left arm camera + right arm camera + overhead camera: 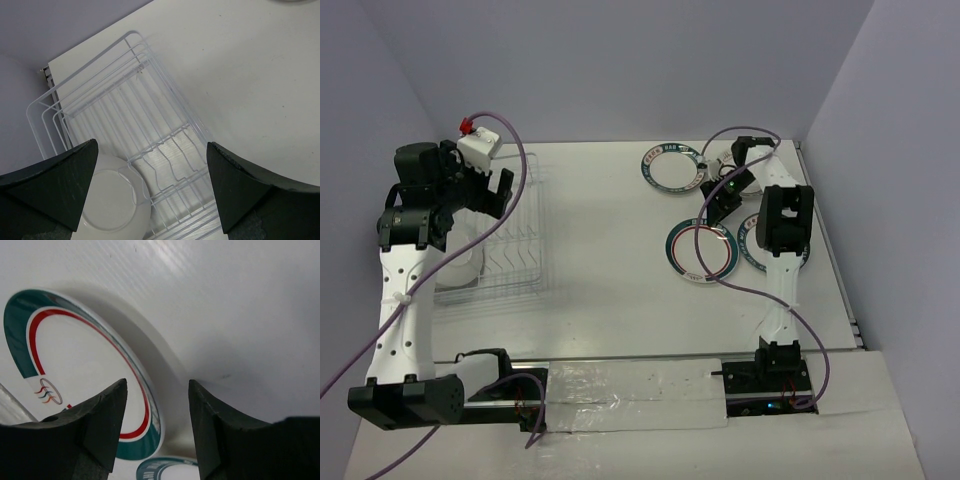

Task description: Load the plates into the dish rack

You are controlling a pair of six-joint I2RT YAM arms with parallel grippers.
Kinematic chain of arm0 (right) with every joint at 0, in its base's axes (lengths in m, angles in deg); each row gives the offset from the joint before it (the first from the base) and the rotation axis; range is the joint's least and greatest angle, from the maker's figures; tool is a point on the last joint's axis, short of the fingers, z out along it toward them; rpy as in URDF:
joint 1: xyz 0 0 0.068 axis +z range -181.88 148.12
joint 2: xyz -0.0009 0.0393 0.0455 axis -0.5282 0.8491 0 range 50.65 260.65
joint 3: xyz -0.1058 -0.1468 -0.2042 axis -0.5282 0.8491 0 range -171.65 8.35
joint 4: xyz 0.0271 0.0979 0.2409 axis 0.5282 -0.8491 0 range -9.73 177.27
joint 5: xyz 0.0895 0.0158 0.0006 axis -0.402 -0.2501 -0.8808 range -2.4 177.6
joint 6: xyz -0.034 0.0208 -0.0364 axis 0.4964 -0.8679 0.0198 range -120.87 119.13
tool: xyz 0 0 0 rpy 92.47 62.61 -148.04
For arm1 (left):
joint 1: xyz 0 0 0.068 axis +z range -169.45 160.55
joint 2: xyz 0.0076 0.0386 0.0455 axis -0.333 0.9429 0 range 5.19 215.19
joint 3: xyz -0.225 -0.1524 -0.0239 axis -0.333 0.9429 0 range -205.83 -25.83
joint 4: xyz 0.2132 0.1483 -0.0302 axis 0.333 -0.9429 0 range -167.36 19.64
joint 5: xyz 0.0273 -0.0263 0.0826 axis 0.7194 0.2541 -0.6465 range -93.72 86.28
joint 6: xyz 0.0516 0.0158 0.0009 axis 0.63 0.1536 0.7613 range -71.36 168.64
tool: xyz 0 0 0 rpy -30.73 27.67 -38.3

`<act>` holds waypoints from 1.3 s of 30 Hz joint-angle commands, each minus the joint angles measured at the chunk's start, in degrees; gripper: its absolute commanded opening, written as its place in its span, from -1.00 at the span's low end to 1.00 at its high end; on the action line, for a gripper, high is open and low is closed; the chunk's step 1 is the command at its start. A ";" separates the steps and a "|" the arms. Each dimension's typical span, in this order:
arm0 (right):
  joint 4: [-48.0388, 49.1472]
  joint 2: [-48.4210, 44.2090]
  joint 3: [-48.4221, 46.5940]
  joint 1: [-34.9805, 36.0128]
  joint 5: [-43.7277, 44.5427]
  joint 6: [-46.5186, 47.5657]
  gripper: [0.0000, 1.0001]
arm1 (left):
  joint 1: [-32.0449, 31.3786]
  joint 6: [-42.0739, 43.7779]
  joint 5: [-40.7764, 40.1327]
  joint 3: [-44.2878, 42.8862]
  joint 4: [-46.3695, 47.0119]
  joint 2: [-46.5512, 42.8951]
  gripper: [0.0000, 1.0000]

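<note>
The dish rack is a white wire rack at the left. One plate leans in it, showing its plain white underside. My left gripper hangs wide open above the rack and holds nothing. At the right, four plates lie on the table: a far one, a middle one, one partly under the right arm and one behind the right gripper. My right gripper is open. Its jaws straddle the rim of a teal-and-red plate, with gaps on both sides.
The rim of another teal plate shows at the bottom of the right wrist view. A purple cable crosses the middle plate. Walls close the table at the back and at the right edge.
</note>
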 commanded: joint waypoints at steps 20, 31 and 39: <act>-9.41 -1.00 2.48 -0.05 -15.12 -1.52 -1.00 | -10.13 3.25 -0.90 5.64 4.45 -2.95 0.98; 9.57 -18.32 12.58 5.13 -32.71 -25.08 -1.00 | -50.45 14.05 -16.29 10.57 6.75 -0.95 0.99; 7.29 -20.95 13.19 9.44 -37.11 -26.58 -1.00 | -62.53 21.09 -20.95 14.08 9.56 4.68 0.92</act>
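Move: The nearest plate, green-rimmed, has its middle about 10 cm back from the right hand, 4 cm to its left and 2 cm below, so the open fingers straddle its far rim. Counted from that hand, a second plate lies about 8 cm back and 16 cm right, a third 15 cm ahead and 12 cm left. From the empty left hand, the nearest plate is roughly level ahead, some 48 cm right and 31 cm below; the dish rack's middle is about 4 cm ahead, 8 cm left and 26 cm below. The right hand eases back about 5 cm and slightly left and down as its fingers close to pinch the plate's far rim, then lifts it some 15 cm while carrying it about 12 cm left, the fingers swinging up some 30 degrees to point more to the left. The left hand waits open above the rack, then sweeps about 25 cm right, with 12 cm back and 10 cm down, turning clockwise some 55 degrees towards the plate without gripping it. ##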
